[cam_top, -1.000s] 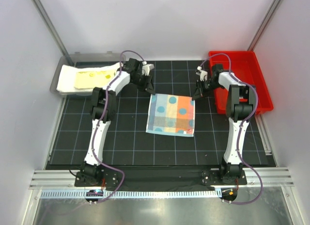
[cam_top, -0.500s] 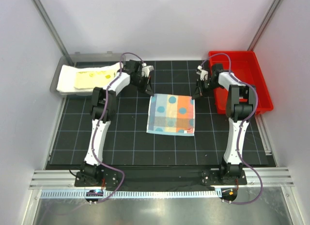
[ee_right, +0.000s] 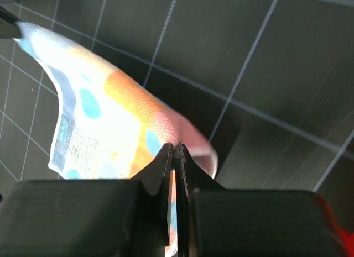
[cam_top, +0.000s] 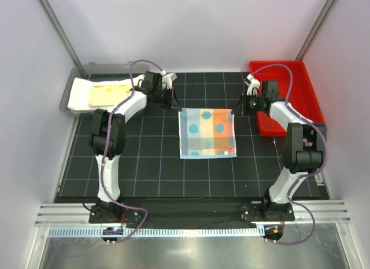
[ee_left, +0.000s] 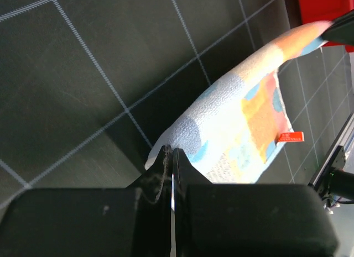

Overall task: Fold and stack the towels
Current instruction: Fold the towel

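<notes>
The light-blue towel with orange patches and blue dots lies mid-mat, its far edge raised. My left gripper is shut on its far left corner, and my right gripper is shut on the far right corner. In the left wrist view the towel stretches from my pinched tips toward the other gripper. In the right wrist view the cloth hangs from my closed tips. A pale yellow towel lies on a white towel at the far left.
A clear bin at the far left holds the white and yellow towels. A red bin stands at the far right, next to the right arm. The black gridded mat covers the table, with grey walls around.
The left gripper has closed on the towel's far left corner. Both arms swung outward and pulled the far edge taut; the towel now lies squarer to the mat.
</notes>
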Available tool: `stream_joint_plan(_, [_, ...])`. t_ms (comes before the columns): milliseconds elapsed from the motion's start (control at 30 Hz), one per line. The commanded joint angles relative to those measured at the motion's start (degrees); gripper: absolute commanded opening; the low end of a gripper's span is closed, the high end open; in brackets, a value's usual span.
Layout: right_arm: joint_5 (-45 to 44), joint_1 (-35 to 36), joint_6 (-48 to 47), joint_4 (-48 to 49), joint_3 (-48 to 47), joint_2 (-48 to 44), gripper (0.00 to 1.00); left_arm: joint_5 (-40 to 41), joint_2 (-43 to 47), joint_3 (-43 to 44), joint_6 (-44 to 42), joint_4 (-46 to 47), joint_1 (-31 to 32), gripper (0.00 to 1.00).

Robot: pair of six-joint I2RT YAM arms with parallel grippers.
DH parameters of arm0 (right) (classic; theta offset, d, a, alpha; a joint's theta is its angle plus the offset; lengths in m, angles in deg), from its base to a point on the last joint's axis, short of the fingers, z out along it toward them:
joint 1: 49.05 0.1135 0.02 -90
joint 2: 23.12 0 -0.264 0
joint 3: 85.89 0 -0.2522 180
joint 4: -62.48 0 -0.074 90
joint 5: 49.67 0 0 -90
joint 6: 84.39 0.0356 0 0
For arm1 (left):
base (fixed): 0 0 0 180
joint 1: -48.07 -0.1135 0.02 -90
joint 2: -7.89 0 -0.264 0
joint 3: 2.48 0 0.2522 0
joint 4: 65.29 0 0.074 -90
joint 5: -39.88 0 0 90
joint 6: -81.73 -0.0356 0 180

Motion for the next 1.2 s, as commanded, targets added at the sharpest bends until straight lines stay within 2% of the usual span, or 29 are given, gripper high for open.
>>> stream_joint_plan(0, [-2.5,0.5,5.2,8.1,6.2,-3.9,0.01,2.0,5.7,-3.6,1.2,4.0,0.5,0.0])
stream_joint_plan(133, [-6.7,0.7,7.2,9.0,11.7,-9.0,0.01,3.5,9.7,-9.6,1.9,5.2,1.2,0.0])
stream_joint_plan(267, [-10.1,0.7,8.5,6.2,12.9,-11.8,0.01,6.1,14.4,-15.9,2.7,7.0,3.1,0.0])
stream_joint_plan(667, [-12.2,0.7,19.0,6.5,24.7,-22.9,0.01,10.9,25.5,-29.5,5.2,9.1,6.6,0.0])
stream_joint_plan(833, [-13.3,2.7,21.4,6.8,30.5,-27.8,0.01,12.0,27.3,-33.1,6.3,9.9,8.1,0.0])
stream_joint_plan(1167, [-17.4,2.9,22.8,4.1,34.4,-31.5,0.01,17.0,30.6,-40.8,9.2,14.6,12.1,0.0])
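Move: Each hand already holds one of the towel's lifted far corners. The towel's left near corner lies about 19 cm straight back and 8 cm below the left hand; its right near corner is 18 cm back, 2 cm right and 9 cm below the right hand, with a red tag 3 cm ahead and 2 cm left of that corner. The red bin is some 25 cm right and 10 cm ahead of the right hand, the clear tray 32 cm left and 14 cm ahead of the left. Both hands draw the still-pinched corners back some 15 cm towards the near edge, the right turning clockwise. ##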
